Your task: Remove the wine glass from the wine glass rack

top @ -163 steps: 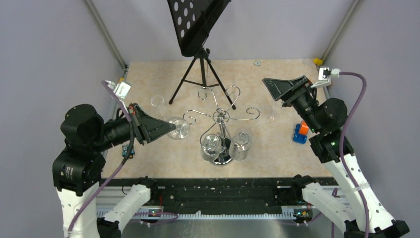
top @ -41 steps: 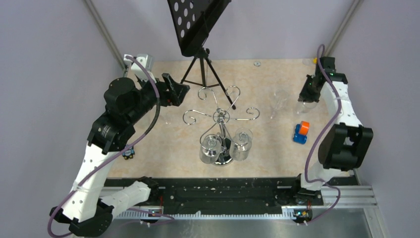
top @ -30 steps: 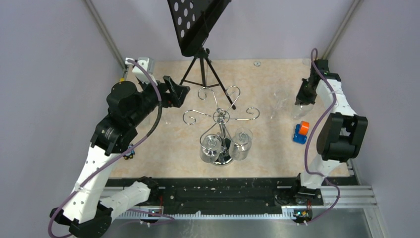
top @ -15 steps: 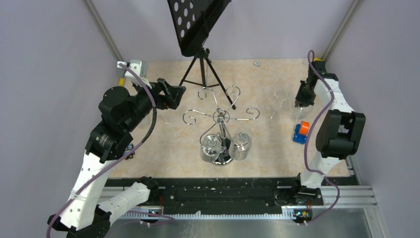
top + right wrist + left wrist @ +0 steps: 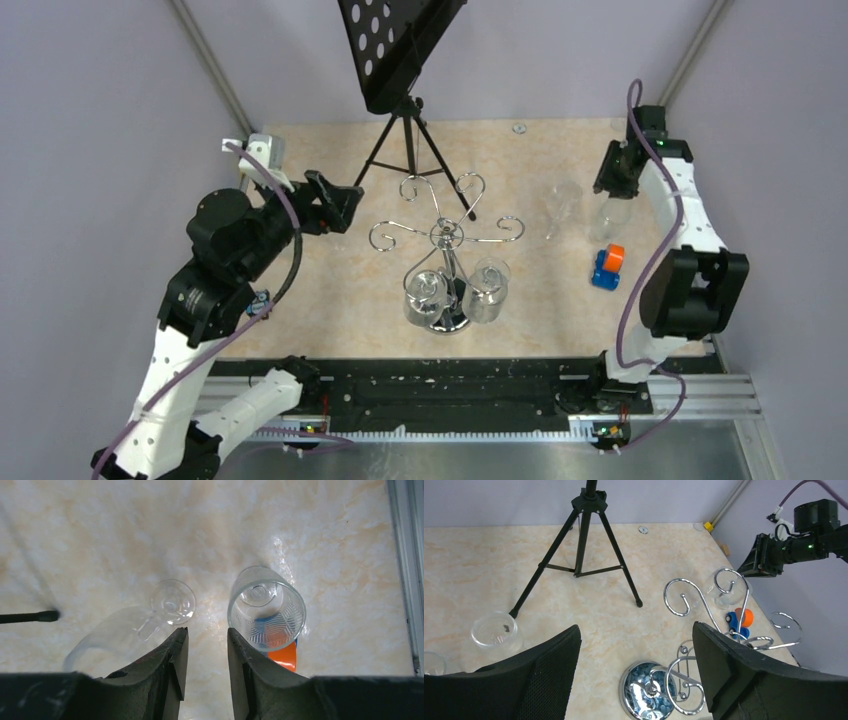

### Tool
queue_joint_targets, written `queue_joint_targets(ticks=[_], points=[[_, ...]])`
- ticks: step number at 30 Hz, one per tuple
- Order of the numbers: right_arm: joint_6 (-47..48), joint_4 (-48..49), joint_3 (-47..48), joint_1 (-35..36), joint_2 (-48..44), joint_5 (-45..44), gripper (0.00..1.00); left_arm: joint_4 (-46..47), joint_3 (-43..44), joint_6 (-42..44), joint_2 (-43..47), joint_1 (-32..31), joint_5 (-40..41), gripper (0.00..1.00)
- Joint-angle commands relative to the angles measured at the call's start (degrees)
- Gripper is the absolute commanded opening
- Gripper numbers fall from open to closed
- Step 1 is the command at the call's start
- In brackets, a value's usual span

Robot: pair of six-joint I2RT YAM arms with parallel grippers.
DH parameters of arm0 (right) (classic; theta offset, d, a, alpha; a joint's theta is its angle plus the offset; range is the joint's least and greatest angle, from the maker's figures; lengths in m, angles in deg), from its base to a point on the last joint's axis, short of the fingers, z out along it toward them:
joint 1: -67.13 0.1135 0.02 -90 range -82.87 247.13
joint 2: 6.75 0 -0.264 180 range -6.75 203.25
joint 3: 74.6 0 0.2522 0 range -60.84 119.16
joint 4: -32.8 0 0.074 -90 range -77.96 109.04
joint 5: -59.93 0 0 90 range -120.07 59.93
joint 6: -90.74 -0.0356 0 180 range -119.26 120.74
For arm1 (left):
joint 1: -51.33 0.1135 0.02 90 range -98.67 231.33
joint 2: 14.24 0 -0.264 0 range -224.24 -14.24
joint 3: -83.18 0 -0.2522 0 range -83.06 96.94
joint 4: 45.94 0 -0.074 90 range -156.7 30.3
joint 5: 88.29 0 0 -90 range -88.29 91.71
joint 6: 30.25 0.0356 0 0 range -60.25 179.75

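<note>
The chrome wine glass rack (image 5: 441, 236) stands mid-table on its round mirrored base (image 5: 647, 698). Two wine glasses (image 5: 425, 296) (image 5: 489, 290) hang from its near arms. At the far right, two more wine glasses stand on the table: one (image 5: 266, 609) just right of my right gripper (image 5: 206, 630), the other (image 5: 172, 600) just left of it. That gripper hangs above them, open, with only table between its fingers. My left gripper (image 5: 636, 630) is wide open and empty, up at the rack's left (image 5: 335, 198).
A black tripod music stand (image 5: 405, 150) is behind the rack. An orange and blue toy (image 5: 607, 265) lies by the right-hand glasses. Two clear glasses (image 5: 496, 630) (image 5: 431, 662) stand at the left. Walls close in on both sides.
My right gripper has opened, let go of the wine glass on the table and lifted off it. My left arm has drawn back a little to the left, now open.
</note>
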Motion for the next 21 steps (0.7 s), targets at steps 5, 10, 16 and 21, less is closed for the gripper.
queue_joint_targets(ticks=[5, 10, 16, 21], points=[[-4.66, 6.34, -4.23, 2.05, -24.09, 11.09, 0.4, -3.25, -0.09, -4.27, 6.7, 0.27, -3.99, 0.84], [-11.01, 13.18, -11.34, 3.64, -35.63, 27.04, 0.47, -2.86, -0.88, -3.83, 7.82, 0.28, -10.98, 0.84], [-24.92, 25.19, -23.56, 8.81, -46.7, 43.48, 0.55, 2.7, -3.25, -4.0, 5.89, 0.26, -18.68, 0.84], [-34.09, 31.46, -29.74, 15.31, -52.5, 45.83, 0.57, 7.73, -4.11, -4.09, 4.01, 0.2, -21.4, 0.83]])
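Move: The right hand's next wine glass, hanging front-right on the rack, is about 29 cm back, 28 cm left and 4 cm above. The front-left glass hangs 11 cm farther left. The just-released glass stands right under this hand, another some 10 cm left of that, and the orange-blue toy 11 cm back. From the left hand, the front-left glass is about 13 cm back, 10 cm right and 22 cm below. The opening right hand rises and sweeps left-back some 30 cm towards the front-right glass; the left backs 5 cm. ##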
